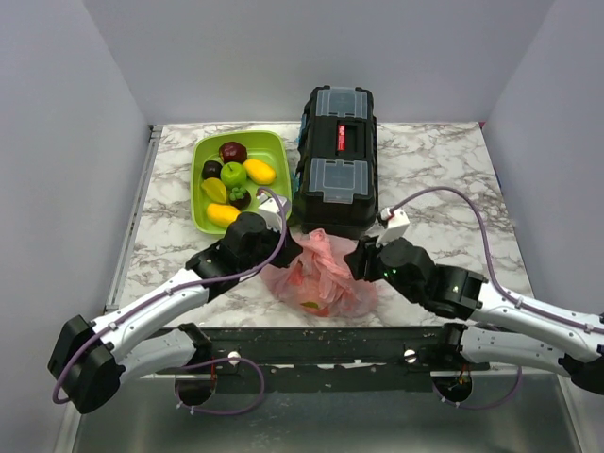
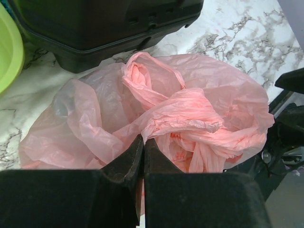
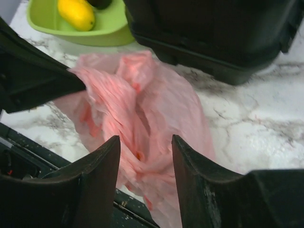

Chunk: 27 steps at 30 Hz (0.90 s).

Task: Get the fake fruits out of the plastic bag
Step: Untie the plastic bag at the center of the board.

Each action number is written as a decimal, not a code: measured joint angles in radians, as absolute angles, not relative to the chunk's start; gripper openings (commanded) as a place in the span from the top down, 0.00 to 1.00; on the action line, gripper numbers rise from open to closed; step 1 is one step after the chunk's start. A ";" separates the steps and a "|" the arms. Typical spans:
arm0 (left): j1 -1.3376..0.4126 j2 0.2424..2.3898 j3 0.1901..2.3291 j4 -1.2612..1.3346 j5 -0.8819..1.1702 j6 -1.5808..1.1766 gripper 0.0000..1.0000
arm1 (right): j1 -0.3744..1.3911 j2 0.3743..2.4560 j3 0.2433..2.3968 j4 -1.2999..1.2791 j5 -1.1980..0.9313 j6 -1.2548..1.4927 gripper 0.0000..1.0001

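The pink plastic bag (image 1: 326, 278) lies crumpled on the marble table in front of the black toolbox. It also shows in the left wrist view (image 2: 190, 104) and the right wrist view (image 3: 142, 104). The fake fruits are hidden inside it; only a faint yellow-red patch (image 1: 310, 304) shows through the film. My left gripper (image 1: 288, 247) is at the bag's left top, its jaws (image 2: 143, 138) shut on a fold of the bag. My right gripper (image 1: 363, 260) is at the bag's right side, open (image 3: 145, 142), its fingers on either side of bunched plastic without touching it.
The black toolbox (image 1: 338, 156) stands right behind the bag. A lime-green tray (image 1: 274, 151) with several other fruits sits to its left, a yellow one (image 3: 76, 13) nearest. The table's front edge with a black rail (image 1: 321, 344) is just below the bag.
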State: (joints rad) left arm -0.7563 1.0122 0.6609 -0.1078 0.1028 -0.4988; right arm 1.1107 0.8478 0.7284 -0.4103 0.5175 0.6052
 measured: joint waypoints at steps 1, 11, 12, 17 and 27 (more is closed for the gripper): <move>-0.756 1.014 0.661 -0.103 0.110 -0.501 1.00 | 1.111 0.872 0.754 -0.395 0.510 0.581 0.48; -0.755 1.008 0.660 -0.099 0.132 -0.506 1.00 | 1.111 1.170 0.855 -0.314 0.393 0.469 0.50; -0.755 1.005 0.660 -0.099 0.133 -0.506 1.00 | 1.111 1.173 0.844 -0.308 0.379 0.470 0.50; -0.755 0.998 0.660 -0.105 0.132 -0.506 1.00 | 1.111 1.139 0.775 -0.285 0.353 0.499 0.52; -0.755 0.905 0.650 -0.123 0.032 -0.531 1.00 | 1.111 0.907 0.646 -0.307 0.440 0.657 0.83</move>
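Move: My left fingers still grip the bunched end of the plastic bag. The twisted knot my right hand goes for lies about 5 cm to its left, 5 cm below and roughly level in reach; from my left hand it is some 7 cm right, 3 cm back and a few cm down. From the right hand, the fruit-filled bag body sits 5 cm back, 6 cm left and lower; the toolbox's middle is about 23 cm ahead, 3 cm left. I sweep my open right hand about 6 cm left and, after a brief rise, down to some 5 cm below where it began, into the bag's twisted neck. Then I draw back to the right about 4 cm, closing partway to pinch the twist. My left hand keeps its grip nearly still, then rises about 2.5 cm and eases left, away from the right fingers. ##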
